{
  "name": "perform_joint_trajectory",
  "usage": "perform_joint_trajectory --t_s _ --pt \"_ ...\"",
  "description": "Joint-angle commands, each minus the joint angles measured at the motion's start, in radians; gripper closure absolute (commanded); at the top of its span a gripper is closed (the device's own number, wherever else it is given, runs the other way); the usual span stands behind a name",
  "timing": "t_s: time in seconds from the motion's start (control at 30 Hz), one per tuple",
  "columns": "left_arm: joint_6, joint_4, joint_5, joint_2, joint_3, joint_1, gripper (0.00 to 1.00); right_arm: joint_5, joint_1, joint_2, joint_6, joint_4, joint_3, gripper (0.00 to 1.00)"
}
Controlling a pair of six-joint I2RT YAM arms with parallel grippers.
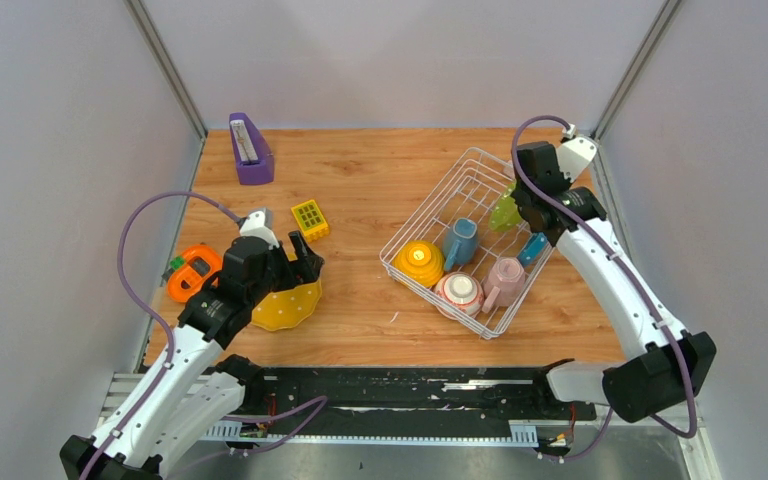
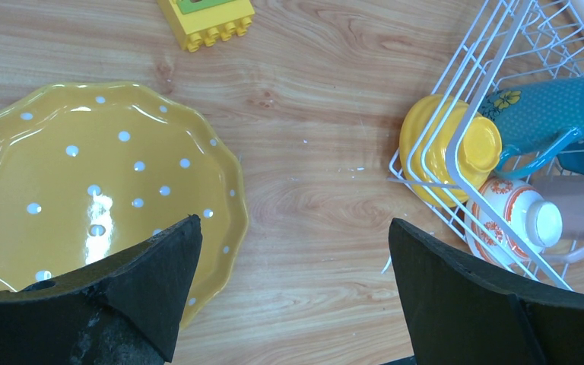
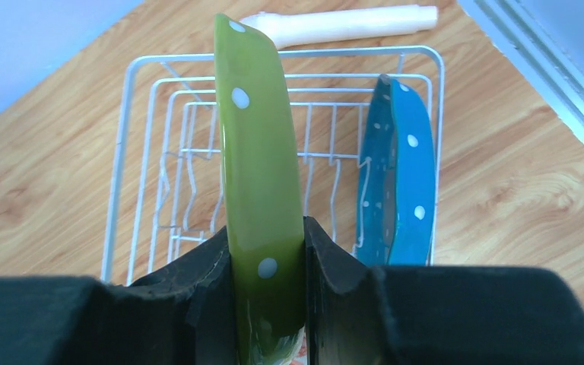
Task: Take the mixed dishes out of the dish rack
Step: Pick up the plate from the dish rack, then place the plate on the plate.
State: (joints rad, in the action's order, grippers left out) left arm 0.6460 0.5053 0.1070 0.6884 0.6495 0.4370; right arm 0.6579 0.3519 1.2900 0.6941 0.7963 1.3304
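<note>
The dish rack (image 1: 428,206) stands right of centre. My right gripper (image 1: 520,215) is shut on the green dotted plate (image 3: 255,152), held upright and edge-on over the rack (image 3: 133,152), its fingers (image 3: 198,266) pressed on both faces. A blue plate (image 3: 407,182) stands in the rack beside it. The rack also holds a yellow-orange bowl (image 1: 420,262), a blue mug (image 1: 460,242), a pink mug (image 1: 505,282) and a red-rimmed cup (image 1: 460,292). The yellow dotted plate (image 2: 99,182) lies flat on the table at the left. My left gripper (image 2: 294,224) hovers open over its right edge, holding nothing.
A purple wedge holder (image 1: 250,150) sits at the far left, a yellow grid block (image 1: 310,218) near the left gripper, and an orange round gadget (image 1: 193,272) at the left edge. A white cylinder (image 3: 342,24) lies beyond the rack. Grey walls close in both sides.
</note>
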Motion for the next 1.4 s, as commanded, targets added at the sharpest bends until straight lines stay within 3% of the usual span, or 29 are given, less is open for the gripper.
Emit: perform_joint_trajectory --t_s 0.0,0.27,0.53,0.7,1.0,1.37 --pt "0.004 -0.003 0.011 -0.011 0.004 -0.003 0.00 -0.085 0.001 -0.141 -0.051 -0.227 0.017 1.00" --pt "0.011 -0.026 -0.047 -0.018 0.004 -0.003 0.00 -0.344 0.001 -0.318 -0.068 -0.360 -0.082 1.00" --pt "0.046 -0.101 -0.208 -0.032 0.001 -0.003 0.00 -0.905 0.001 -0.358 -0.004 -0.506 -0.202 1.00" --pt "0.095 -0.222 -0.357 -0.070 -0.035 -0.003 0.00 -1.119 0.001 -0.344 0.068 -0.643 -0.300 1.00" --pt "0.277 -0.576 -0.612 -0.044 -0.121 -0.003 0.00 -1.244 0.003 -0.377 0.241 -0.917 -0.502 1.00" --pt "0.414 -0.915 -0.752 0.089 -0.182 0.003 0.03 -1.251 0.023 -0.432 0.504 -1.122 -0.708 1.00"
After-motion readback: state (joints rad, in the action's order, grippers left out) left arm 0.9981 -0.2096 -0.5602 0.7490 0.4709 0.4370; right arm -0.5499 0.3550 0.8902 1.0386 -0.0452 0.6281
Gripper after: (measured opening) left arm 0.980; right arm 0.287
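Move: The right hand already holds the green plate, its middle some 7 cm below that hand and 2 cm ahead. From there the left gripper waits about 46 cm to the left, 11 cm back and 8 cm lower; the yellow bowl is roughly 22 cm left, 9 back and 21 below, the blue mug 13 left, 5 back, 19 below. From the left hand the green plate's middle lies some 46 cm right, 13 ahead, about level. Still pinching the green plate, the right hand rises about 7 cm, swings left some 18 cm and back 10 over the rack towards the left gripper, sinking back to its starting height while turning counter-clockwise and rolling its left side up. The left hand goes right about 11 cm and up 7 towards the plate, turning clockwise, right side rolling up, fingers wide open. ##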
